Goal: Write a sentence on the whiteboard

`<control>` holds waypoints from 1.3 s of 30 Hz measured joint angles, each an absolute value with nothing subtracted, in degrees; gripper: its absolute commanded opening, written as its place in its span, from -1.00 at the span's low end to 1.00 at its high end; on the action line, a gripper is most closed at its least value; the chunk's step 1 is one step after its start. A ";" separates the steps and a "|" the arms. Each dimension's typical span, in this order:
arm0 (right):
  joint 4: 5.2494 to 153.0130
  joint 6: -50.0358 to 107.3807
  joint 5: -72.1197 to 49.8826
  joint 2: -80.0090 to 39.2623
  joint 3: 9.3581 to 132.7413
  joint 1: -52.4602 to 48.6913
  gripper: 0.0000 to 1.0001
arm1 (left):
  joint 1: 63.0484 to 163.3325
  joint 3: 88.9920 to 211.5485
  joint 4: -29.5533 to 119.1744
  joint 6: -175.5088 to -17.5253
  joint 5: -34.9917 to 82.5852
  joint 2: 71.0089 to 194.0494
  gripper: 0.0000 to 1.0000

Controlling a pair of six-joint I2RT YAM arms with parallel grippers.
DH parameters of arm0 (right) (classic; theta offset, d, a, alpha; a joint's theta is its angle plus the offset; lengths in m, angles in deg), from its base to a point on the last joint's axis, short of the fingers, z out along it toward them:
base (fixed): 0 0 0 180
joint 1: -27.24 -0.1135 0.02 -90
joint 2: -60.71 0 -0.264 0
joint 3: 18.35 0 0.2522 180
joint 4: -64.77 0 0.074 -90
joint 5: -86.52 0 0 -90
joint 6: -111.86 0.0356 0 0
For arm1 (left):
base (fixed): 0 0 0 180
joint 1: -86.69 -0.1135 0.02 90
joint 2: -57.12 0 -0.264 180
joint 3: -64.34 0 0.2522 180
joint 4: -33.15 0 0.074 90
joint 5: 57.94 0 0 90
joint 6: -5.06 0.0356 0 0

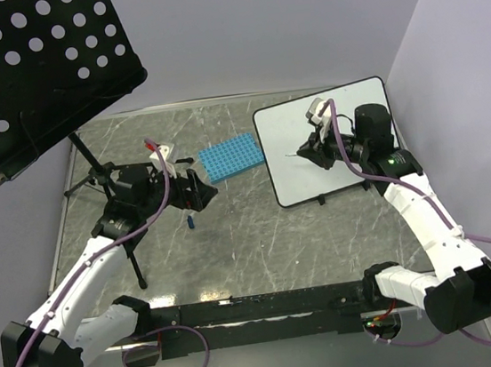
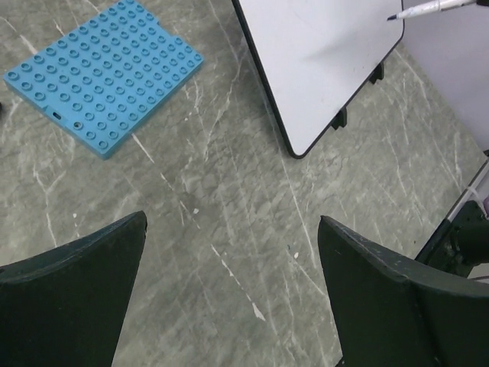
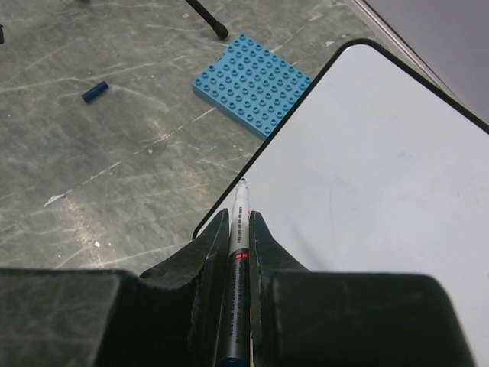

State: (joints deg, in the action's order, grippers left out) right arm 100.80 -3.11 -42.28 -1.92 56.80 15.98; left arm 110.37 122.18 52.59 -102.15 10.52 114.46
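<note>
The whiteboard (image 1: 345,122) lies at the right rear of the table, also seen in the left wrist view (image 2: 321,61) and the right wrist view (image 3: 367,168). Its white surface looks blank; no sentence is in view. My right gripper (image 1: 309,151) hovers over the board's left half, shut on a white marker (image 3: 241,195). The marker's uncapped tip points at the board near its left edge. I cannot tell whether the tip touches the board. The marker tip (image 2: 428,9) also shows in the left wrist view. My left gripper (image 1: 197,189) hangs open and empty (image 2: 231,222) above the bare tabletop.
A blue studded plate (image 1: 232,158) lies flat left of the board. A small blue cap (image 1: 192,219) lies on the table below the left gripper. A black perforated music stand (image 1: 26,76) with tripod legs (image 1: 133,251) fills the far left. Walls close in behind and on the right.
</note>
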 measured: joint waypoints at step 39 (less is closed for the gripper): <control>79.25 0.36 -24.84 -15.02 57.22 9.77 -1.00 | 110.37 123.31 56.24 -97.67 12.86 110.12 0.94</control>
State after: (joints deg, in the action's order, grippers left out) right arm 79.25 0.36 -24.84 -15.02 57.22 9.77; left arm 110.37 123.31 56.24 -97.67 12.86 110.12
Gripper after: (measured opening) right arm 0.180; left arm 0.969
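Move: The right hand already holds the marker above the whiteboard, whose middle lies about 9 cm ahead, 9 cm to its right and roughly 14 cm below. The blue studded board lies some 21 cm left and 7 cm ahead of this hand, and the marker cap about 34 cm left and 8 cm back, both around 18 cm lower. From the left hand the whiteboard's middle is some 37 cm right, 15 cm ahead. Keeping the marker pinched, the right hand reaches about 9 cm forward over the whiteboard, first rising, then sinking. ##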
